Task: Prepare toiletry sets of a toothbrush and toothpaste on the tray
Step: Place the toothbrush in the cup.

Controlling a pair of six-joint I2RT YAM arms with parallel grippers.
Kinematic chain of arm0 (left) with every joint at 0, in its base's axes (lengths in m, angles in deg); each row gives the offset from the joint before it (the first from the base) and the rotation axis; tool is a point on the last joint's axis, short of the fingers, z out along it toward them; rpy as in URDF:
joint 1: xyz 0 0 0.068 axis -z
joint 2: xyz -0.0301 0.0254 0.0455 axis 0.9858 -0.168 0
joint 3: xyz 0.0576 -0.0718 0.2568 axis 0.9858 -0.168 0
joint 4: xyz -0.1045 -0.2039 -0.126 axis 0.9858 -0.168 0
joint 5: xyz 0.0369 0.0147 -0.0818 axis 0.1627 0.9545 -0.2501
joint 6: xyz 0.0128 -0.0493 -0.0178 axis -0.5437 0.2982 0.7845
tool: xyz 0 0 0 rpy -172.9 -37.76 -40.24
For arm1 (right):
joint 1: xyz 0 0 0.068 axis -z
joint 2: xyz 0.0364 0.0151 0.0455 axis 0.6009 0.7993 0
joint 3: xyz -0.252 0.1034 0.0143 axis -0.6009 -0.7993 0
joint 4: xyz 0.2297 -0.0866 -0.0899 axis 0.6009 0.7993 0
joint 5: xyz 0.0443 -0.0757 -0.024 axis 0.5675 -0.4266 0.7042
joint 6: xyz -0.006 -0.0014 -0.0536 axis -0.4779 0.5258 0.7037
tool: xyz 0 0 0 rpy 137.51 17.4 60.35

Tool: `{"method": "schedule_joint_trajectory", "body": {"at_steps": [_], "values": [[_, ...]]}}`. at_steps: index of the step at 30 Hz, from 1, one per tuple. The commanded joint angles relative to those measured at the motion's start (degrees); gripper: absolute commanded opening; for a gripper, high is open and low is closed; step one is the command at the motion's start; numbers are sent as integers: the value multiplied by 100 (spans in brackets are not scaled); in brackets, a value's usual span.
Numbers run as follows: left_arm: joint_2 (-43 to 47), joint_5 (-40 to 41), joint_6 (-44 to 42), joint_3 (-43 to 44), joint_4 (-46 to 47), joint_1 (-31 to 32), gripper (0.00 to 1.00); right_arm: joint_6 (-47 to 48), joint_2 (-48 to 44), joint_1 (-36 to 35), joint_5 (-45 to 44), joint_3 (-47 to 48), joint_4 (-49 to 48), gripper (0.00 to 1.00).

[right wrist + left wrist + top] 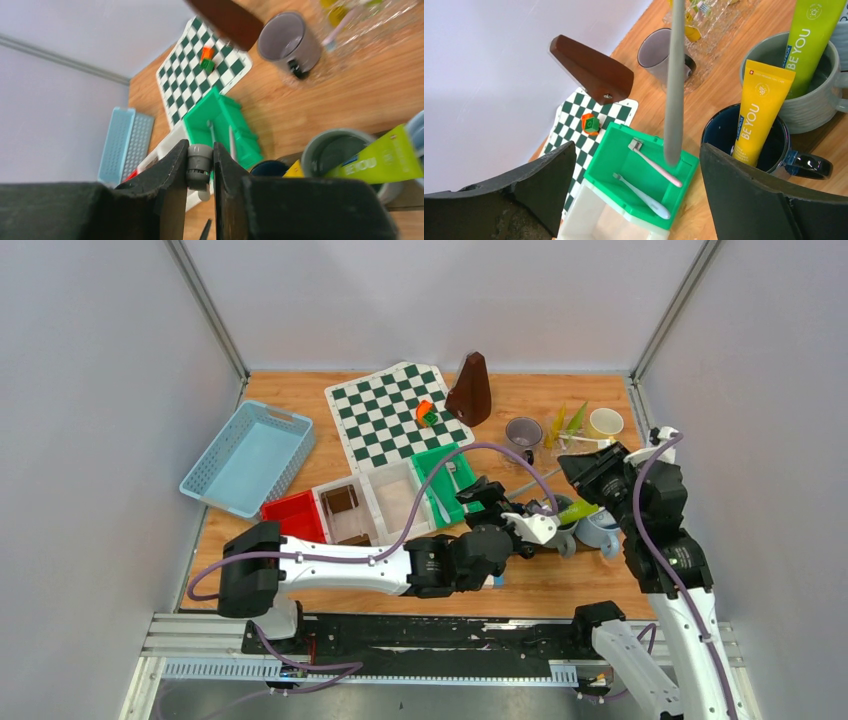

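A grey toothbrush [674,85] hangs upright between the wide-apart fingers of my open left gripper [636,150], touching neither. My right gripper [200,150] is shut on its top end [199,167]. Just right of it stand a dark blue mug [774,150] with a yellow tube [759,110] and a grey-green mug [819,100] with a green tube [811,35]. The clear tray [575,445] lies behind at the back right, with a pale yellow mug [605,423] and tubes on it. A grey mug [523,432] stands at its left end. In the top view the grippers are apart, with the grey toothbrush spanning the gap.
A green bin [624,165] holds a pink and a whitish toothbrush, with white [395,502] and red [295,515] bins beside it. A chessboard [390,410], a brown wedge-shaped block [470,390] and a light blue basket [248,458] lie further back and left.
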Motion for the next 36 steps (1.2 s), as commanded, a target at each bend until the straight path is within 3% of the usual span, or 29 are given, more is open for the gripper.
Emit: {"method": "schedule_joint_trajectory", "body": {"at_steps": [1, 8, 15, 25, 36], "values": [[531, 19, 653, -154, -1, 16, 100, 833, -197, -20, -1353, 416, -82, 0], [1129, -493, 2019, -478, -641, -254, 100, 1566, -543, -21, -2915, 404, -70, 0], [1573, -1071, 3271, -802, -1333, -789, 100, 1854, -793, -18, -3692, 120, -70, 0], [1689, -1221, 4649, -901, -2207, -1361, 100, 1589, -781, -18, -3362, -534, -15, 0], [1741, -1351, 5140, -1000, -2501, -1592, 100, 1000, -384, -12, -2470, -1187, -217, 0]]}}
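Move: Some 24 cm below the right hand, about 4 cm back and level sideways, stands the grey-green cup with the green toothpaste. The navy cup is 8 cm to its left and the light-blue cup 8 cm to its right; the purple mug lies 15 cm ahead of the hand, 5 cm left. From the left hand, the green bin is 11 cm ahead, 7 cm left, 23 cm down; the grey-green cup is 14 cm right, 1 cm ahead, 20 cm down. Swinging right about 12 cm while rising slightly, the right hand, still pinching the grey toothbrush, turns clockwise and rolls its left side down, then sinks some 10 cm to bring the brush's free end over the grey-green cup. The left hand, already open, withdraws left about 10 cm, then also sinks 5 cm towards the green bin, tipping fingers down. ##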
